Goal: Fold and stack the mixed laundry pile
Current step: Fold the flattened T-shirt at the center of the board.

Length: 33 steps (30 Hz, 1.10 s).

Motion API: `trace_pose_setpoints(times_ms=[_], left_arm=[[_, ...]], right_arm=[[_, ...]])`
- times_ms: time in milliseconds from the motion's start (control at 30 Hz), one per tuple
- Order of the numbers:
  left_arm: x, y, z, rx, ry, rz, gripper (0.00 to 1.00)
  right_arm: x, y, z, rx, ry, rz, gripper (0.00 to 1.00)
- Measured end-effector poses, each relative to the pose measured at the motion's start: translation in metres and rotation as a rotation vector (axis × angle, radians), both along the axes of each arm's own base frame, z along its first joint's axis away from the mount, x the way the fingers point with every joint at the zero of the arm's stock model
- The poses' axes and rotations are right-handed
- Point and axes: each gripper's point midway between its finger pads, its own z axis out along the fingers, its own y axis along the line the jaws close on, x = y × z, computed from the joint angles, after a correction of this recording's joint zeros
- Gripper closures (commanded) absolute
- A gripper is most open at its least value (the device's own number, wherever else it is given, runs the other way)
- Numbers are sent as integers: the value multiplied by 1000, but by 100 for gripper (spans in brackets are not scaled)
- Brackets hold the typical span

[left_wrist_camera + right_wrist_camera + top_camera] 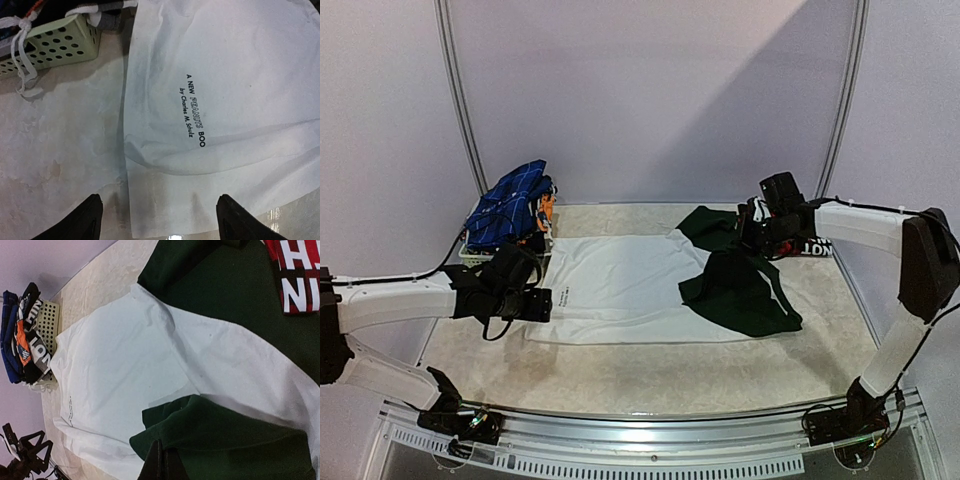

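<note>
A white T-shirt (620, 285) with dark green sleeves lies spread across the middle of the table. My right gripper (164, 462) is shut on the edge of one green sleeve (225, 440) and holds it lifted and folded over the white body (125, 360). My left gripper (159, 215) hangs open just above the shirt's hem corner (150, 200), one fingertip (87, 220) over bare table, the other over the cloth. A red-and-black plaid shirt (817, 247) with white letters lies at the back right. A blue checked cloth (510, 205) tops the heap at the back left.
A small pale green lattice basket (60, 45) stands at the back left under the blue cloth and other dark garments (25, 335), close to the T-shirt's left edge. White cords (20, 55) hang over its side. The table's metal front rail (650, 420) runs along the near edge.
</note>
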Motion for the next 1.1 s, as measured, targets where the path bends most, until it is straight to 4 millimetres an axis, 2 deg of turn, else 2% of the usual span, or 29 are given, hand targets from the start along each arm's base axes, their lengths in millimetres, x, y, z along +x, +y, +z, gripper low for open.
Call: trace_pose_setpoints(times_ms=[100, 233, 467, 567, 767, 900, 1000, 1100], left_arm=[[0, -4, -5, 3, 15, -14, 21], [0, -7, -11, 12, 29, -27, 28], [5, -18, -16, 4, 41, -54, 45], [9, -23, -23, 11, 61, -56, 48], [13, -27, -43, 39, 109, -47, 51], [21, -28, -53, 57, 128, -22, 52], [27, -26, -56, 63, 130, 0, 52], [33, -19, -57, 71, 124, 39, 50]], right_arm=[[17, -4, -3, 0, -1, -21, 100], [32, -5, -4, 6, -8, -28, 100], [33, -3, -8, 3, -5, -15, 100], [31, -3, -9, 5, -2, -10, 100], [5, -4, -9, 25, 21, 24, 100], [-17, 5, -8, 29, 29, 73, 100], [-38, 12, -17, 12, 52, 117, 100], [-64, 10, -33, -19, 100, 139, 99]])
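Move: Low on the T-shirt's near left part, the loose crease that the left hand goes for lies about 4 cm ahead, 2 cm right and 7 cm below; the lettering is some 9 cm ahead and 3 cm right, the basket roughly 19 cm ahead and 11 cm left. The right hand already holds the green sleeve; the T-shirt's right side, where it goes, lies about 9 cm back, straight below, with the plaid stack 8 cm ahead and 11 cm right. Sinking some 5 cm onto the T-shirt's near left part while drifting right, the left hand half-closes its fingers, then slides about 3 cm forward, its tips coming into the cloth at the crease. The right hand, still pinching the green sleeve, goes 3 cm forward, pauses, then draws back about 10 cm over the shirt and sinks a little, turning slightly counter-clockwise. ##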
